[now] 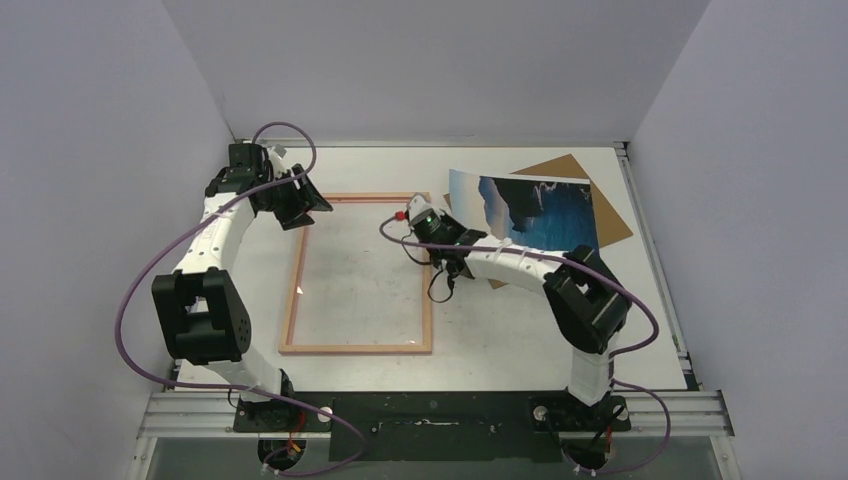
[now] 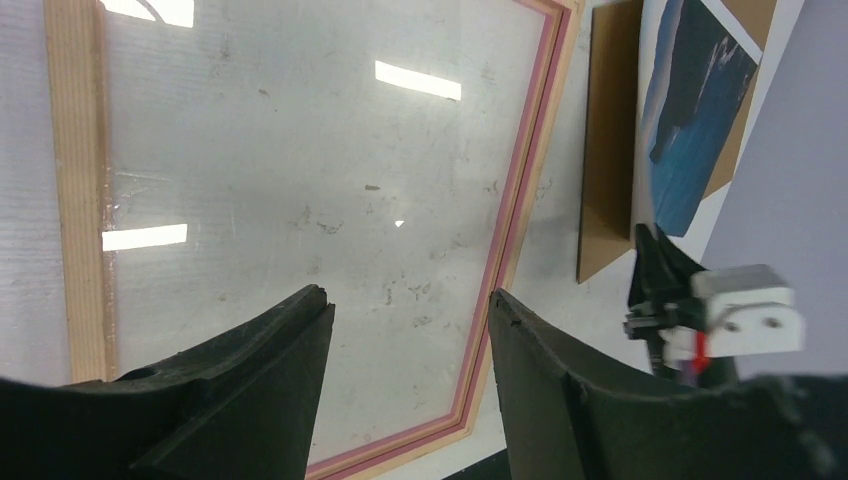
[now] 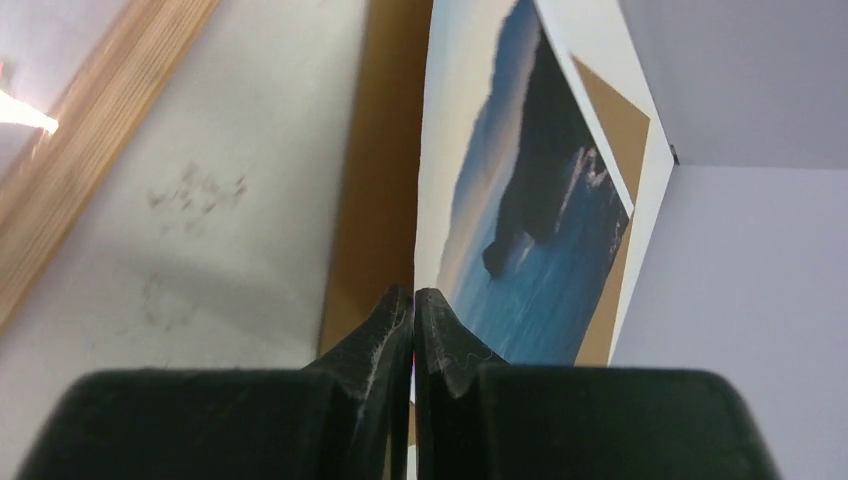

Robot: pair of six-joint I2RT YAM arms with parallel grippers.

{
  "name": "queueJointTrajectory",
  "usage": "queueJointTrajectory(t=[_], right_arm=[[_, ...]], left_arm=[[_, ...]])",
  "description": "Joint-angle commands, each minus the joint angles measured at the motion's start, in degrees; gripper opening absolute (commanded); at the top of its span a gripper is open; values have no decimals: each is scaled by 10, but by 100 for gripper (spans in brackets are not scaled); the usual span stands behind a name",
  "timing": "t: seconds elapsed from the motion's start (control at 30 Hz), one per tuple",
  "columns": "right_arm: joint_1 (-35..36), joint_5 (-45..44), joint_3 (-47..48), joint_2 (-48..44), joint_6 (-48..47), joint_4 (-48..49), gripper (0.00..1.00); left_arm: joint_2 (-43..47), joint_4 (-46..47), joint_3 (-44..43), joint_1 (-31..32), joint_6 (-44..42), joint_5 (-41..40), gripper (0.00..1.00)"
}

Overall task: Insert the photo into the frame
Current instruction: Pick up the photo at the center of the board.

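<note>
The photo (image 1: 540,210), a sea-and-mountain print, lies at the back right, partly over the brown backing board, with its left edge raised. My right gripper (image 1: 452,250) is shut on that left edge; in the right wrist view the photo (image 3: 530,230) runs edge-on into the closed fingertips (image 3: 414,298). The frame (image 1: 295,280) lies flat mid-table, tan wood side up, with a pink inner lip (image 2: 520,200). My left gripper (image 1: 300,205) hovers open over the frame's far left corner, and nothing is between its fingers (image 2: 410,300).
The brown cardboard backing board (image 1: 610,215) lies under the photo at the back right, and in the right wrist view the board (image 3: 375,180) sits just left of the photo's edge. Grey walls enclose the table on three sides. Inside the frame a glossy surface (image 2: 300,150) reflects the ceiling lights.
</note>
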State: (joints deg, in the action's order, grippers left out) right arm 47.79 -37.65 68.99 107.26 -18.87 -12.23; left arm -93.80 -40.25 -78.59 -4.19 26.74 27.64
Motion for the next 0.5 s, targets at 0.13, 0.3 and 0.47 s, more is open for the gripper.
queueJointTrajectory(t=[0.13,0.3,0.47], right_arm=[[-61,41,189,-82,234,-214,0],[-67,65,283,-85,395,-322,0],[-66,98,332,-88,523,-367,0]], left_arm=[[39,90,-10,0,35,3,57],[79,181,57,28,63,40,57],[125,266,103,138,12,-14,61]])
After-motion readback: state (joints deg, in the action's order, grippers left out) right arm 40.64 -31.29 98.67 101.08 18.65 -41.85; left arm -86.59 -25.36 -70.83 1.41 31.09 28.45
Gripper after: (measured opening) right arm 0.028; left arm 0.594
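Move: The photo is already pinched by its left edge in the right hand, its middle some 19 cm to the right, 5 cm ahead and 5 cm lower. The wooden frame's middle, where it is bound, lies about 24 cm left, 6 cm back and 6 cm below; the brown board's middle is about 19 cm right, 8 cm ahead and 6 cm down. From the left hand, the frame's middle is about 4 cm right, 8 cm back and 15 cm below. The photo's left edge, kept shut in the right fingers, is carried fast upward about 15 cm, away from the brown board, while that hand rolls its left side up nearly 40 degrees and turns some 25 degrees clockwise. The empty left hand, still part open, rises a few centimetres over the frame and then swings right. ##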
